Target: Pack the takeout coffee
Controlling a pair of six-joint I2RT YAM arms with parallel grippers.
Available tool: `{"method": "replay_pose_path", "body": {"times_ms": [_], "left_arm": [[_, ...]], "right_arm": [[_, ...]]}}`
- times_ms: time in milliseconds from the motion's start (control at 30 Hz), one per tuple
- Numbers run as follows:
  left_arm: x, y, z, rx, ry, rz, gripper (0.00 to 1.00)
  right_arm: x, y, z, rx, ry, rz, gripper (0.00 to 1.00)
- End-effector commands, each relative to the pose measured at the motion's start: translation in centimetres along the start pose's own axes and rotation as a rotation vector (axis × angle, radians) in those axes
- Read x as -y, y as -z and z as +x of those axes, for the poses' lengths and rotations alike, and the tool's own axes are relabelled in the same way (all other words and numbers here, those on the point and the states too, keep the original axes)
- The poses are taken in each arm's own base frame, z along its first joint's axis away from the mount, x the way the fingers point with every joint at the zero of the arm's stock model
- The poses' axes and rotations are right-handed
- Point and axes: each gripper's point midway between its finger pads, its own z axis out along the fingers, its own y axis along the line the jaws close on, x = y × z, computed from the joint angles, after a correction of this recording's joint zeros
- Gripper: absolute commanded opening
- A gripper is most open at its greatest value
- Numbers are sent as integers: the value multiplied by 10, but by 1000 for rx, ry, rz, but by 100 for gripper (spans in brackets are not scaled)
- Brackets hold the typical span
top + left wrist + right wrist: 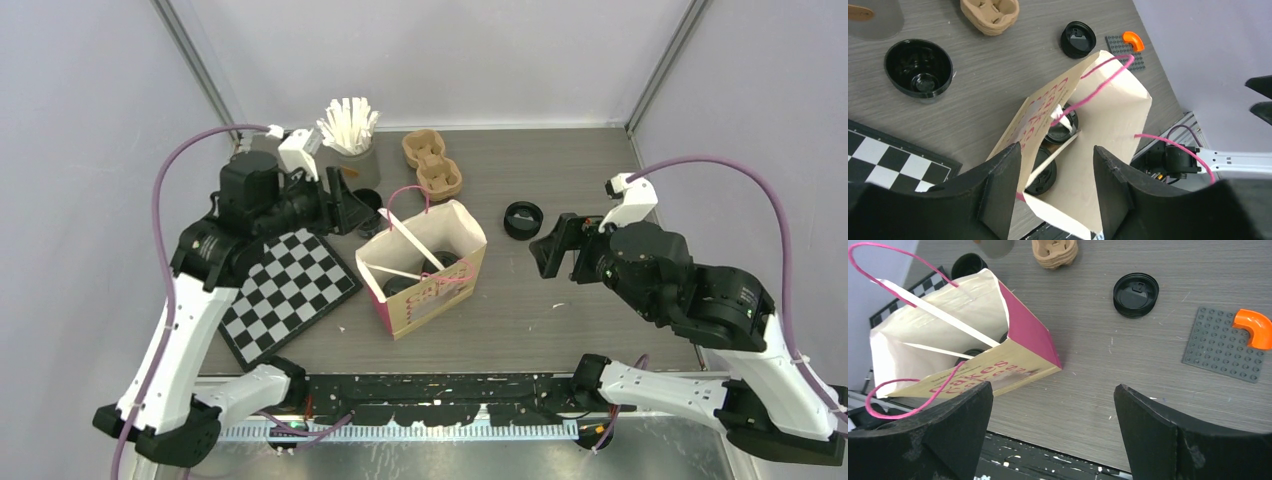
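A paper bag [425, 265] with pink handles stands open at the table's middle. Two lidded black cups [1063, 125] [1045, 172] sit inside it, with a white stick [415, 240] leaning across them. Another black cup [919, 67] stands without a lid beside the chessboard. Its loose black lid [523, 219] lies right of the bag. My left gripper [1057, 172] hangs open to the left of the bag's mouth with nothing between its fingers. To the right of the bag my right gripper [556, 247] is wide open over bare table, just short of the lid [1136, 294].
A brown pulp cup carrier [432, 163] and a grey cup of white sticks [350, 135] stand at the back. A chessboard [285, 290] lies left of the bag. A grey studded plate [1225, 345] with an orange piece [1254, 327] lies near the lid.
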Motion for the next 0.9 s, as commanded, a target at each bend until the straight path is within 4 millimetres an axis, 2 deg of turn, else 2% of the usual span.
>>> {"method": "replay_pose_path", "body": {"times_ms": [0,133,200,400,533,633,867], "left_arm": [[11,-17,-14,18,-9,65,53],[1,-39,-7,-48,91,17,32],[-7,-44,-5,-63,137,-33,26],[-2,-57,4,-119,190,8,21],[16,-65,5,-130,216,129,18],[30,-63,2,-120,223,217,18],[44,-54,9,-156,207,300,18]], "right_arm": [[-16,5,-22,65,-97,-68,94],[-18,8,-26,73,-78,-82,93],[-17,9,-27,77,-69,-83,93],[-15,12,-29,90,-55,-92,93],[-11,17,-30,101,-53,-94,93],[-7,19,-28,103,-45,-91,93],[-5,20,-26,108,-38,-97,93]]}}
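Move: The upper end of the white straw leaning out of the paper bag is some 4 cm to the left hand's right, 2 cm ahead and 4 cm below. The bag's middle is about 11 cm right, 4 cm back and 15 cm down, its far pink handle 8 cm right, 4 cm ahead and 5 cm down, and the open black cup roughly 9 cm ahead, 1 cm left and 20 cm below. From the right hand, the straw's end is about 28 cm left, 8 cm ahead and 3 cm down. With nothing in its half-open fingers, the left hand dips down and forward and a little to the right, about 6 cm in all, closing them most of the way as it comes to the straw's upper end, then travels some 4 cm on to the right and slightly back, tipping its fingers about 15 degrees further down and ending with the tips against that end. The right hand, open and empty, rises about 2 cm clear of the bag. ##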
